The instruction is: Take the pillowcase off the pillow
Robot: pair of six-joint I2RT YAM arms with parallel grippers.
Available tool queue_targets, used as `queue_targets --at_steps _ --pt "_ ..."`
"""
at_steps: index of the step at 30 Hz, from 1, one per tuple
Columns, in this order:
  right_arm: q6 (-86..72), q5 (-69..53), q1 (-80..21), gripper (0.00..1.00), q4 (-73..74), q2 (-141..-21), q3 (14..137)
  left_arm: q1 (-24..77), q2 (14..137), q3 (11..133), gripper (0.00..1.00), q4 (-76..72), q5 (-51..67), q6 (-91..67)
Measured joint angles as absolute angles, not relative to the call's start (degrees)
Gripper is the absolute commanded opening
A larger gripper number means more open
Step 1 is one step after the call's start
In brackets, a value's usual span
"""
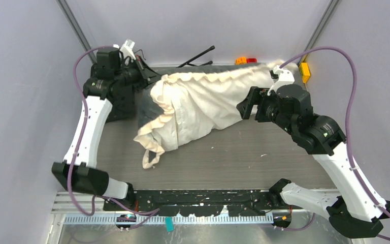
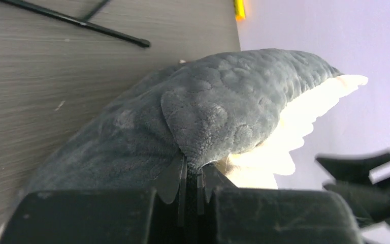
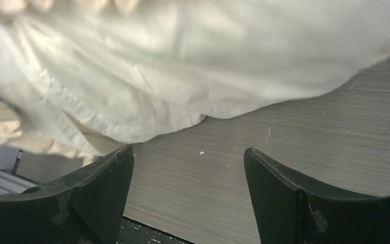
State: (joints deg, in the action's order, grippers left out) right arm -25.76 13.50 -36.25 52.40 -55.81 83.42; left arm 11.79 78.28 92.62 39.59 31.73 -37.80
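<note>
The pillowcase (image 1: 198, 101), cream cloth with a frilly border, is held up over the table's back middle. It is stretched from the left gripper toward the back right. Its other side (image 1: 143, 109) shows at the left. It looks dark grey and quilted here, also in the left wrist view (image 2: 218, 107), where the cream frill (image 2: 310, 112) peeks from behind it. My left gripper (image 1: 150, 79) is shut on the pillowcase's grey side (image 2: 193, 170). My right gripper (image 1: 244, 109) is open and empty. It hovers over bare table just beside the pillowcase (image 3: 183, 66).
A black rod (image 1: 198, 56) lies at the table's back, also in the left wrist view (image 2: 81, 25). Orange and red blocks (image 1: 244, 60) and a yellow block (image 1: 304, 72) sit at the back right. A loose cloth loop (image 1: 150, 158) trails toward the front.
</note>
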Motion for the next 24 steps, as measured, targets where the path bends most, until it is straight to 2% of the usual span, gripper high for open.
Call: queue_targets --at_steps 4,7,10,11,12,14,15,16,24 --pt "-25.5 11.5 -36.2 0.84 52.4 -57.8 83.6 4.7 85.1 89.7 0.03 34.3 34.5 -42.1" --pt "-25.5 10.9 -36.2 0.84 52.6 -58.7 83.6 3.7 87.4 86.2 0.05 32.8 30.8 -41.8" --pt "-25.5 10.5 -36.2 0.84 52.5 -59.4 83.1 3.6 87.6 85.8 0.15 32.8 25.9 -40.0" --pt "-25.5 10.5 -36.2 0.84 52.0 -59.7 82.3 3.6 87.6 86.1 0.23 32.9 23.8 -39.1" --pt "-25.6 10.4 -36.2 0.84 51.6 -60.1 81.3 3.8 87.7 86.2 0.37 33.1 22.1 -38.2" --pt "-25.6 10.4 -36.2 0.84 50.4 -61.5 79.3 4.5 88.0 86.2 0.73 33.3 18.4 -36.0" --pt "-25.7 10.3 -36.2 0.84 49.5 -62.7 78.0 5.2 88.2 86.3 0.88 33.3 16.2 -34.9" --pt "-25.8 10.2 -36.2 0.84 48.8 -63.8 77.1 6.3 88.2 86.3 0.94 33.6 13.4 -34.1" --pt "-27.4 9.0 -36.2 0.83 42.7 -69.5 71.0 15.5 85.7 89.5 1.0 39.7 -3.0 -26.0"
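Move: The pillowcase, with the pillow inside, is pinched at its grey side in the left hand; its middle lies roughly 10 cm ahead of that hand, 13 cm to its right and 20 cm lower. The black panel lies about 20 cm ahead and 32 cm left of the left hand, the tripod some 30 cm ahead and 9 cm right, both near table height. From the open right hand, the pillowcase's middle is about 20 cm ahead, 18 cm left and 20 cm below. The pillowcase, still pinched by its grey side, is carried by the left hand forward, down and left, each leg roughly 7 to 11 cm; the fingers then spread wide and let go, the hand easing back slightly while its left side rolls up about 30 degrees. Meanwhile the open right hand sinks about 13 cm, drifting left and forward towards the white cloth and tipping down. ##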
